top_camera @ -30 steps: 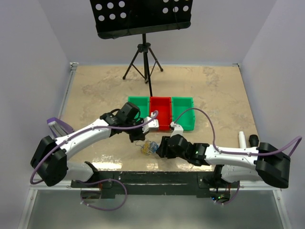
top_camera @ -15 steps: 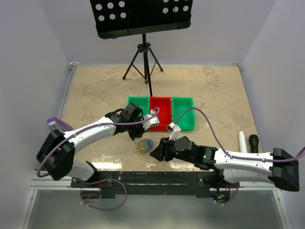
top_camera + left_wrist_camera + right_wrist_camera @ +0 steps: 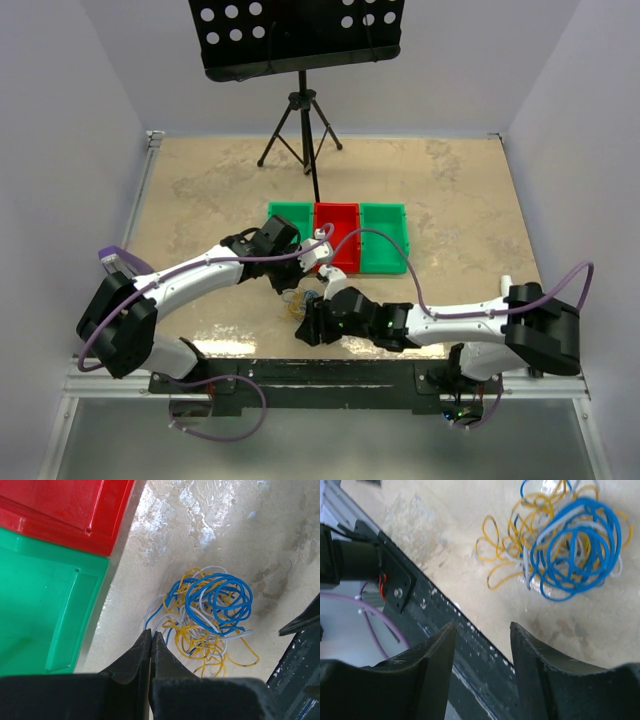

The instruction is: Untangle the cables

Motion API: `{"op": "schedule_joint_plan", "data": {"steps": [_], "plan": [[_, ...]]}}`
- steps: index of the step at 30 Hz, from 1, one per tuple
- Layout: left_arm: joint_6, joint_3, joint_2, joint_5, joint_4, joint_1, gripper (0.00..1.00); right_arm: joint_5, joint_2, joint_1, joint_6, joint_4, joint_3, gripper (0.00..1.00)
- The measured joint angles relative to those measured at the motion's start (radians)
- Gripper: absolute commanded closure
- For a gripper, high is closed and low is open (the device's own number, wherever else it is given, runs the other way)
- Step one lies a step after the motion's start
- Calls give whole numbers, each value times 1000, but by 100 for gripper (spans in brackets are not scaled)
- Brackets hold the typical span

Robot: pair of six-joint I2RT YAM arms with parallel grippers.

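The cables [image 3: 304, 302] are a small clump of thin blue, yellow and white strands lying on the table just in front of the bins; they lie in the middle of the left wrist view [image 3: 210, 615] and the upper right of the right wrist view [image 3: 565, 550]. My left gripper [image 3: 291, 291] is shut, its tips [image 3: 151, 633] at the clump's left edge, where a blue and a white strand run up to them. I cannot tell if a strand is pinched. My right gripper [image 3: 309, 328] stands open and empty [image 3: 482, 626] over the table's front edge, just short of the clump.
A red bin [image 3: 337, 235] sits between two green bins [image 3: 290, 215] [image 3: 385, 245] right behind the clump; the red bin [image 3: 75, 510] and a green bin [image 3: 45, 605] lie close to my left fingers. A tripod music stand [image 3: 300, 130] is at the back. The black front rail [image 3: 420, 610] lies under my right gripper.
My right arm has swung left and its gripper has come round to the near side of the clump. The left gripper has shifted slightly over the clump and stayed shut.
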Motion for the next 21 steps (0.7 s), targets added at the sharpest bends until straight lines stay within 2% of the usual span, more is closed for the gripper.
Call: {"op": "schedule_joint_plan", "data": {"steps": [6,13,15,21], "plan": [[-19,0,-1,13,3,12,100,58,112,3,-5,-8,101,51],[-25,0,-9,2,-22,36,100,144,189,16,10,-39,166,62],[-24,0,-21,11,-27,37,100,158,183,23,17,-42,167,68],[-6,0,-97,98,-56,24,100,231,80,18,90,-87,118,95]]}}
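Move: The loose yellow loops I want are at the tangle's near edge, about 3 cm ahead of my open right hand, 2 cm to its left and 2 cm below. The blue coil's middle lies about 5 cm ahead of that hand and 1 cm to its right. My left hand already holds a white strand; from it those yellow loops are some 6 cm back and 2 cm right, and the left green bin is about 12 cm ahead and 1 cm right. I slide my half-open right hand about 4 cm forward and left into the yellow loops, dipping slightly, then shut its fingers nearly fully on a loop while they ease back to the right and up, turning some 15 degrees clockwise. My left hand keeps its pinch on the white strand, shifts about 1 cm left, then lifts about 2.5 cm while drawing back. ##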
